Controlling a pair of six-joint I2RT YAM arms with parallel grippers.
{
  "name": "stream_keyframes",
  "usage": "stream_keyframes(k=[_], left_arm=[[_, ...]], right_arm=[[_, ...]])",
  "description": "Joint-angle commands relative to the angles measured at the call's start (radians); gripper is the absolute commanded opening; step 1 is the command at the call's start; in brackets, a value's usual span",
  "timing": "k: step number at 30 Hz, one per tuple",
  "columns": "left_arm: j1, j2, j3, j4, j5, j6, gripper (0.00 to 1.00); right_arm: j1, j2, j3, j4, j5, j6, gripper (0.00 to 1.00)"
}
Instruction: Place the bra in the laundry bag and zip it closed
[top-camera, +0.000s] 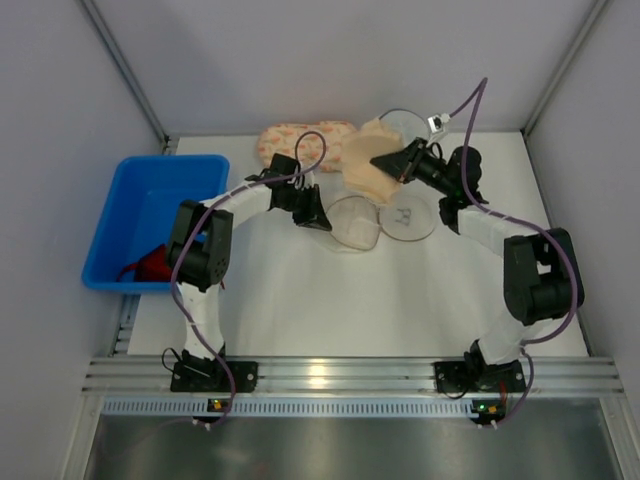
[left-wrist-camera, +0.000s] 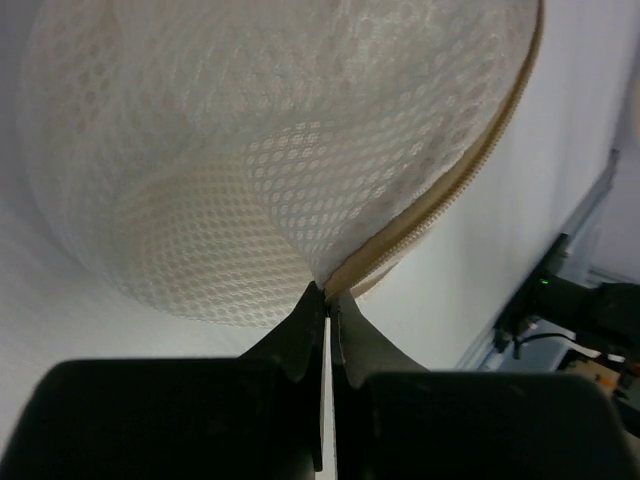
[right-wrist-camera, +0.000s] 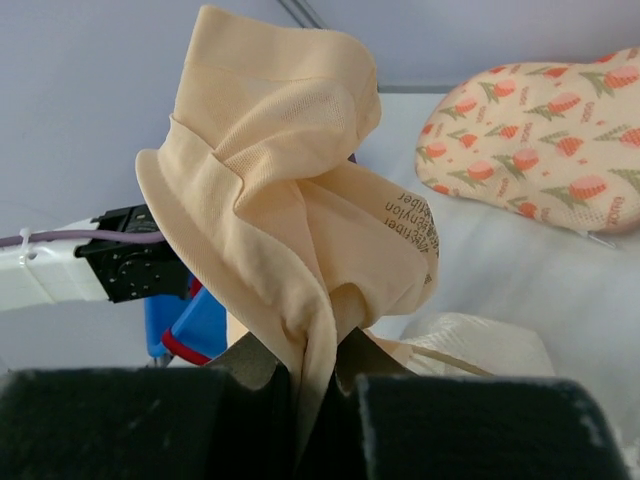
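Observation:
The laundry bag (top-camera: 385, 220) lies open in the middle of the table as two mesh domes, the right one with a small dark mark. My left gripper (top-camera: 320, 221) is shut on the zipper rim of the left dome, and the mesh (left-wrist-camera: 300, 170) fills the left wrist view. My right gripper (top-camera: 392, 161) is shut on the beige bra (top-camera: 365, 160) and holds it off the table behind the bag. In the right wrist view the bra (right-wrist-camera: 290, 220) hangs bunched from the shut jaws.
A peach floral pouch (top-camera: 300, 140) lies at the back of the table, also in the right wrist view (right-wrist-camera: 540, 130). A blue bin (top-camera: 150, 215) holding a red cloth (top-camera: 152, 266) stands at the left edge. Grey walls enclose the table.

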Motion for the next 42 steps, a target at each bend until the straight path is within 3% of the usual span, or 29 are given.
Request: stream_keyframes(k=[1, 7, 11, 25, 29, 32, 33, 34, 42], left_arm=[[0.026, -0.011, 0.008, 0.102, 0.215, -0.139, 0.00], [0.080, -0.056, -0.122, 0.366, 0.411, -0.406, 0.00], [0.107, -0.062, -0.214, 0.524, 0.483, -0.569, 0.00], [0.119, -0.022, -0.239, 0.744, 0.532, -0.755, 0.00], [0.135, -0.010, -0.199, 0.745, 0.533, -0.718, 0.00], [0.146, 0.004, -0.100, 0.553, 0.513, -0.522, 0.00], [0.146, 0.012, -0.061, 0.385, 0.493, -0.449, 0.00], [0.146, 0.018, 0.001, 0.328, 0.491, -0.342, 0.00], [0.143, 0.032, 0.152, 0.147, 0.460, -0.132, 0.00]], right_arm=[[0.042, 0.038, -0.033, 0.298, 0.050, 0.040, 0.00], [0.111, 0.110, -0.155, 0.595, 0.190, 0.053, 0.00], [0.157, 0.171, -0.172, 0.638, 0.247, 0.056, 0.00], [0.215, 0.437, -0.237, 0.721, 0.321, 0.058, 0.00], [0.239, 0.463, -0.238, 0.689, 0.216, 0.047, 0.00], [0.250, 0.460, -0.214, 0.584, 0.111, -0.014, 0.00], [0.253, 0.461, -0.200, 0.522, 0.066, -0.029, 0.00], [0.256, 0.460, -0.191, 0.482, 0.052, -0.051, 0.00], [0.269, 0.481, -0.048, 0.110, -0.132, -0.270, 0.00]])
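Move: The right hand, with the bra already gripped, is high over the table; the open half of the laundry bag lies about 10 cm to its left, 2 cm back and some 23 cm below. The bag's round half with the logo is roughly 14 cm to the right of that open half, and the patterned pouch about 22 cm farther out and 12 cm left of it. The left hand already pinches the near-left zip edge, with the open half's middle 6 cm to its right, 4 cm ahead and slightly below. Down and to the left, the right hand carries the bra about 21 cm lower and 10 cm across into the bag's open mouth, drawing back some 5 cm late on, its fingers tipping slightly down and turning counter-clockwise. Upward about 9 cm, then also a little forward, the left hand keeps its pinch and raises the zip edge, its fingers swinging some 30 degrees towards level. ##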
